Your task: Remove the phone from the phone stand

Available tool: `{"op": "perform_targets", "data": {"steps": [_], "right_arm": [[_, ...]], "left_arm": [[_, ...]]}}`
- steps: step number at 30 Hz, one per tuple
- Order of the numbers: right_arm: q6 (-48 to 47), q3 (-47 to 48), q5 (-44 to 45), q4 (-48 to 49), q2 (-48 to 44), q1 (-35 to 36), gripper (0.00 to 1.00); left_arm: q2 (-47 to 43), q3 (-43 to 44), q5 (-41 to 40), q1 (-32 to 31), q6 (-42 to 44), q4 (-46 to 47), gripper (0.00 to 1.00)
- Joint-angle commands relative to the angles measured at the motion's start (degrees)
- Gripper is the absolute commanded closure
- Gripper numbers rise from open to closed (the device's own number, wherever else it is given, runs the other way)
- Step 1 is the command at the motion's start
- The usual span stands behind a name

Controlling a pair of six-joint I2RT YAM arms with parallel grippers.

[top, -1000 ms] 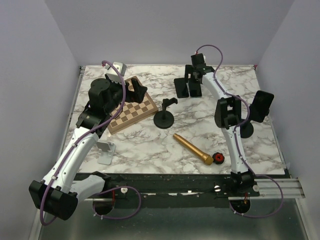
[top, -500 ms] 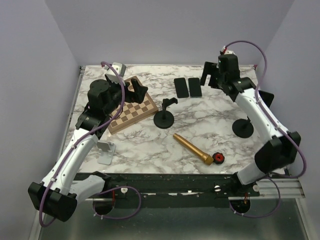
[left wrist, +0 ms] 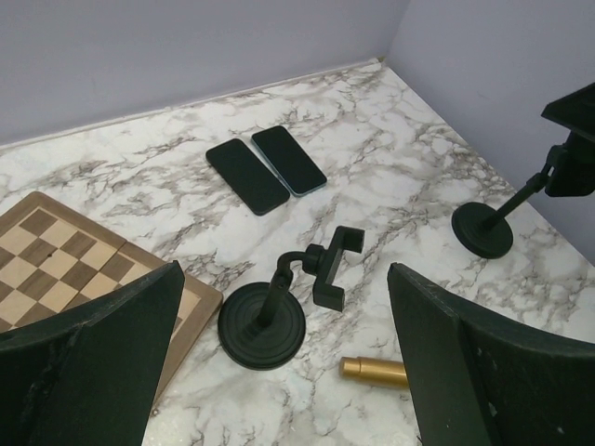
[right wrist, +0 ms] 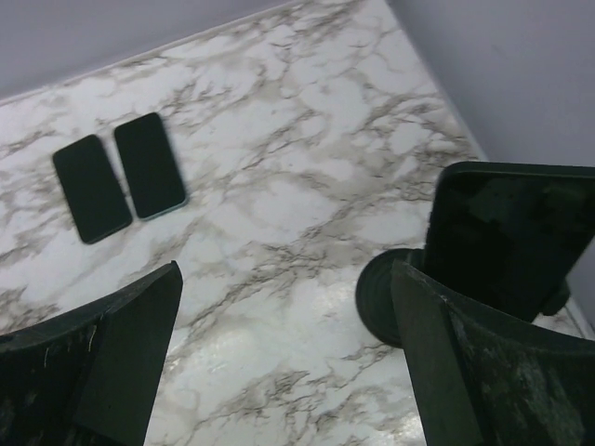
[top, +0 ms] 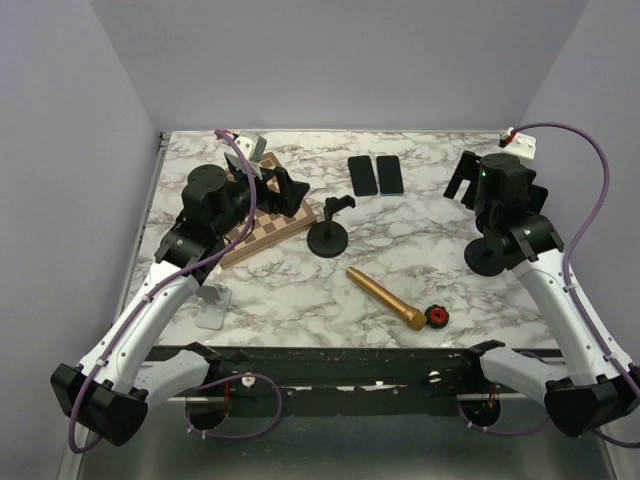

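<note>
A black phone [right wrist: 511,232] stands clamped upright in a black phone stand [right wrist: 395,297] at the right side of the table. In the top view the stand's round base [top: 487,258] and the phone's right edge show; my right arm hides the rest. My right gripper [right wrist: 288,358] is open and empty, hovering just left of the phone, and it also shows in the top view [top: 463,180]. My left gripper [left wrist: 288,362] is open and empty above the chessboard's right edge, seen in the top view [top: 280,190]. From the left wrist view the stand [left wrist: 483,228] is far right.
An empty black phone stand [top: 328,228] is mid-table. Two dark phones [top: 363,175] [top: 389,173] lie flat at the back. A chessboard [top: 265,228] lies at left, with a gold cylinder [top: 385,297], a red-and-black knob [top: 437,316] and a small silver holder [top: 213,305] near the front.
My right arm has swung from over the two flat phones at the back to the right side, beside the phone on its stand. My left gripper has shifted slightly right.
</note>
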Motion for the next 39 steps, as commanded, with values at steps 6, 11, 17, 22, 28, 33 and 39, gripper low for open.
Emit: {"op": "perform_targets", "data": {"steps": [6, 11, 17, 22, 28, 33, 39], "right_arm": [[-0.71, 2.02, 17.11, -6.03, 3.77, -5.01, 0.0], [-2.58, 4.06, 12.6, -5.1, 5.11, -11.78, 0.0], [-4.64, 10.04, 4.38, -6.1, 9.83, -16.63, 0.0], [-5.81, 12.52, -3.0, -7.4, 12.32, -20.53, 0.0], [-8.48, 12.29, -3.49, -7.43, 12.72, -21.11, 0.0], [-9.14, 9.62, -3.42, -7.17, 11.06, -21.11, 0.0], [-8.88, 7.45, -2.79, -7.83, 9.42, -21.1, 0.0]], "left_arm": [[-2.51, -0.58, -1.32, -4.52, 4.19, 0.59, 0.01], [-2.9, -0.1, 0.21, -5.04, 3.55, 0.5, 0.02], [-3.64, 0.25, 2.15, -5.13, 2.89, 0.58, 0.01], [-4.65, 0.08, 3.5, -5.1, 2.19, 1.1, 0.02], [-5.09, -0.1, 4.79, -5.13, 1.38, 1.64, 0.02], [-4.82, -0.14, 5.92, -5.13, 0.7, 2.18, 0.01], [-3.58, 0.03, 7.37, -5.01, -0.28, 2.41, 0.01]]}}
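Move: The phone still clamped in the right-hand stand is what the open right gripper goes for: its middle lies about 11 cm to the right, some 2 cm ahead and 12 cm lower. That stand's round base is roughly 8 cm right, 1 cm ahead and 28 cm below. The two phones lying flat are about 28 cm ahead, 13 and 20 cm to the left. From the left gripper, the clamped phone lies some 47 cm right and 4 cm ahead, 17 cm lower. Swing the open right gripper about 12 cm to the right towards the clamped phone, dipping slightly and recovering on the way. Turn it some 20 degrees clockwise, then ease a little of that back while tipping the fingers further down, so the gap lines up over the phone's top edge; keep the fingers wide open. Meanwhile draw the empty left gripper about 5 cm back, also up and right. ##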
